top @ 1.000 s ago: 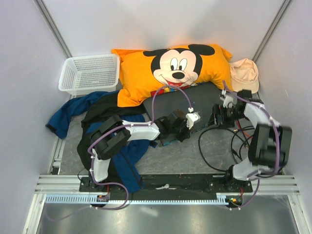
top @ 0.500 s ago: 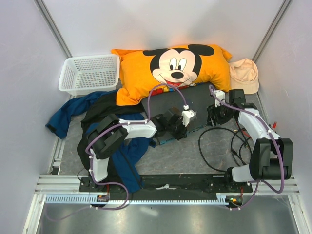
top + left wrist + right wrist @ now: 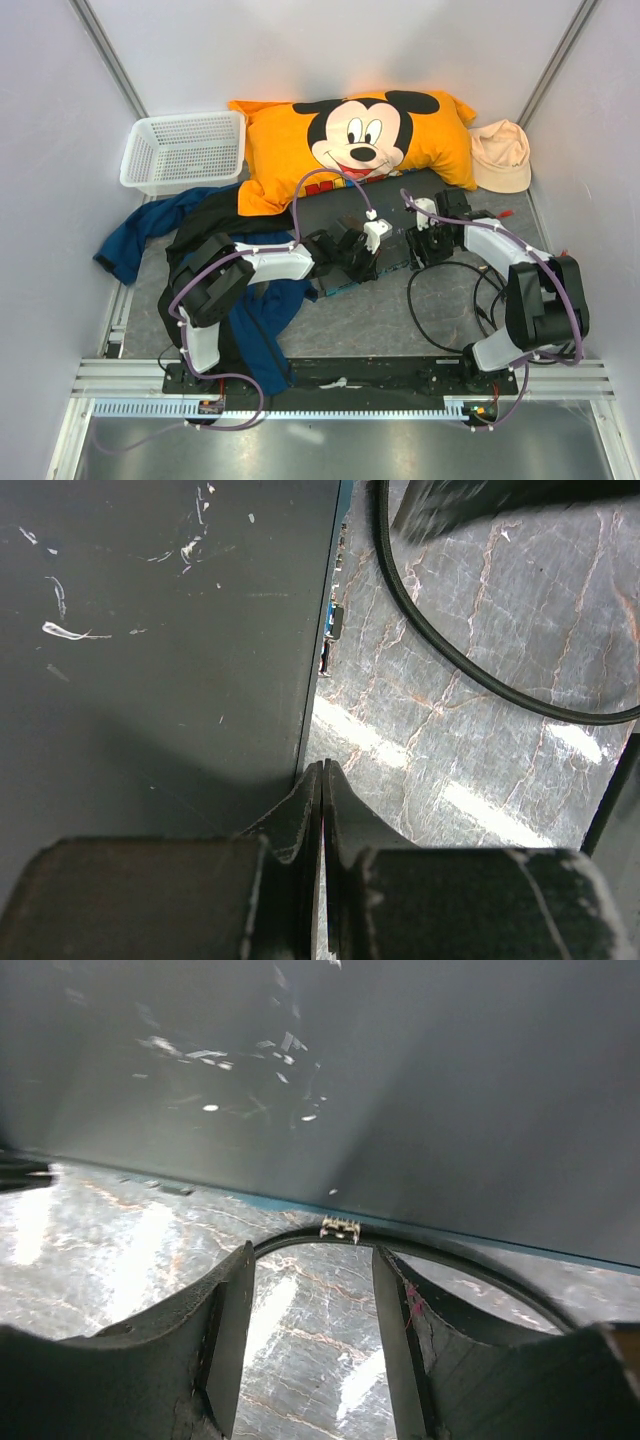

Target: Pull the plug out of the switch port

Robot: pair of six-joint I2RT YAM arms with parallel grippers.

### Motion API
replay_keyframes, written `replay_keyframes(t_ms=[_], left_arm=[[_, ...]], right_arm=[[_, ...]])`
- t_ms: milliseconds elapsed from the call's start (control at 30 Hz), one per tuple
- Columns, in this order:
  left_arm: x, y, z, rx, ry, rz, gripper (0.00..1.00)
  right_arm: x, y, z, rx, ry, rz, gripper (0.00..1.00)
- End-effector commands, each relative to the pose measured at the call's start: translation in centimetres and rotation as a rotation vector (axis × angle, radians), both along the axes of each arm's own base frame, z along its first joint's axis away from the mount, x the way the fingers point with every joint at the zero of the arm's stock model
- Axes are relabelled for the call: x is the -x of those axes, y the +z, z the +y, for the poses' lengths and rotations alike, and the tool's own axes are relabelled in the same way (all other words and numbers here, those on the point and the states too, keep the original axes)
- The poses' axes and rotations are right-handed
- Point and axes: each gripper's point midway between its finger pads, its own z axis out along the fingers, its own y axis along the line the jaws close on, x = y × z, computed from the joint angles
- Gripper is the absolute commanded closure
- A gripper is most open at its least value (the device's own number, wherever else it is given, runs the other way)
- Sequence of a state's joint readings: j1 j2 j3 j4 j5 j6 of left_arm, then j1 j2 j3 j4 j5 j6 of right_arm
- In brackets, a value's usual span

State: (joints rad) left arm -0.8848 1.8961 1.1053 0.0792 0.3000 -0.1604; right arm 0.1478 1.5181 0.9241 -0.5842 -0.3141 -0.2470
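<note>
The switch point(image 3: 398, 198) is a flat dark grey box, its far end under the orange pillow. In the right wrist view its scratched top point(image 3: 350, 1080) fills the upper frame. A small plug point(image 3: 340, 1228) sits at its teal front edge, with a black cable point(image 3: 470, 1265) curving away from it. My right gripper point(image 3: 312, 1255) is open, and the plug lies just beyond the fingertips, with nothing between them. My left gripper point(image 3: 322, 772) is shut and empty, its tip at the switch's port edge point(image 3: 334, 620). In the top view both grippers point(image 3: 362, 262) point(image 3: 416, 250) meet at that front edge.
An orange Mickey Mouse pillow point(image 3: 350, 135) lies behind the switch, a white basket point(image 3: 185, 150) at back left, a beige hat point(image 3: 500, 155) at back right. Blue and black clothes point(image 3: 215, 235) lie under the left arm. Black cable loops point(image 3: 415, 300) spread over the marbled table on the right.
My right arm has swung left and down to the switch's front edge, and its jaws have narrowed. The left gripper has shifted slightly left and stayed shut.
</note>
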Motion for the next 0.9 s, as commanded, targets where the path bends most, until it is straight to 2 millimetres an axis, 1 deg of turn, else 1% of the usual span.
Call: replay_keyframes(t_ms=[0,233,267,300,467,500,533,567,600,633,667,700,733,767,800,833,867], left_arm=[[-5.0,-0.9,4.4,-0.099,0.198,-0.079,0.94],[-5.3,-0.7,4.4,-0.097,0.205,-0.088,0.93],[-5.4,-0.7,4.4,-0.098,0.207,-0.088,0.93],[-5.3,-0.7,4.4,-0.098,0.205,-0.087,0.93],[-5.3,-0.8,4.4,-0.098,0.209,-0.081,0.93],[-5.3,-0.8,4.4,-0.098,0.209,-0.081,0.93],[-5.3,-0.8,4.4,-0.099,0.210,-0.082,0.93],[-5.3,-0.8,4.4,-0.100,0.211,-0.082,0.93],[-5.4,-0.8,4.4,-0.100,0.214,-0.085,0.93],[-5.4,-0.9,4.5,-0.102,0.217,-0.084,0.93],[-5.4,-0.9,4.5,-0.103,0.219,-0.086,0.93],[-5.4,-0.8,4.5,-0.101,0.220,-0.086,0.93],[-5.4,-0.9,4.6,-0.103,0.221,-0.086,0.93],[-5.4,-0.8,4.6,-0.101,0.220,-0.086,0.93],[-5.4,-0.7,4.6,-0.100,0.221,-0.087,0.93],[-5.4,-0.9,4.6,-0.102,0.222,-0.087,0.93],[-5.4,-0.7,4.6,-0.099,0.224,-0.089,0.93]], right_arm=[[-1.2,0.0,-0.8,0.063,-0.063,-0.004,0.43],[-2.1,-0.2,-0.3,0.056,-0.086,-0.045,0.45],[-1.9,-0.5,-0.3,0.057,-0.088,-0.046,0.45],[-2.3,-0.4,-0.1,0.053,-0.089,-0.067,0.45],[-2.3,-1.5,0.0,0.065,-0.083,-0.078,0.47],[-2.6,-1.7,-0.1,0.071,-0.090,-0.086,0.52],[-2.7,-1.8,-0.3,0.081,-0.096,-0.093,0.53],[-2.7,-2.2,-0.5,0.090,-0.096,-0.091,0.58],[-2.9,-2.2,-0.3,0.084,-0.091,-0.105,0.76],[-2.9,-2.4,-0.4,0.086,-0.085,-0.104,0.84],[-2.8,-2.5,-0.2,0.080,-0.080,-0.103,0.90],[-2.5,-2.6,-0.2,0.076,-0.078,-0.091,1.00],[-2.2,-2.5,-0.1,0.076,-0.065,-0.084,1.00],[-1.1,-2.5,0.1,0.068,-0.036,-0.043,0.99],[-0.5,-2.2,0.2,0.084,0.022,-0.038,0.99],[-0.5,-1.8,-0.1,0.122,0.056,-0.044,0.99],[1.0,-2.0,-0.7,0.162,0.131,-0.002,0.99]])
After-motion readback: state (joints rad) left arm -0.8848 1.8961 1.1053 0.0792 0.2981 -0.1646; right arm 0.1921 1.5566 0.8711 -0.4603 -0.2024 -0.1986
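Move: The plug, at the switch's near edge, lies about 1 cm ahead of my right hand and some 3 cm below it, neither left nor right. The switch's middle is roughly 8 cm ahead and 8 cm left; the black cable's bend lies on the table, about 2 cm back, 1 cm left and 5 cm below. From my left hand, whose shut tips are at the same edge, the plug is some 10 cm right, 3 cm ahead and slightly lower. With my half-open right fingers I sink about 2 cm towards the plug, drawing back a touch, then easing roughly 1 cm forward to the switch's near edge. There I close them almost fully and pinch the plug between the tips. My left hand stays put, its shut fingertips still against the switch's near edge. ##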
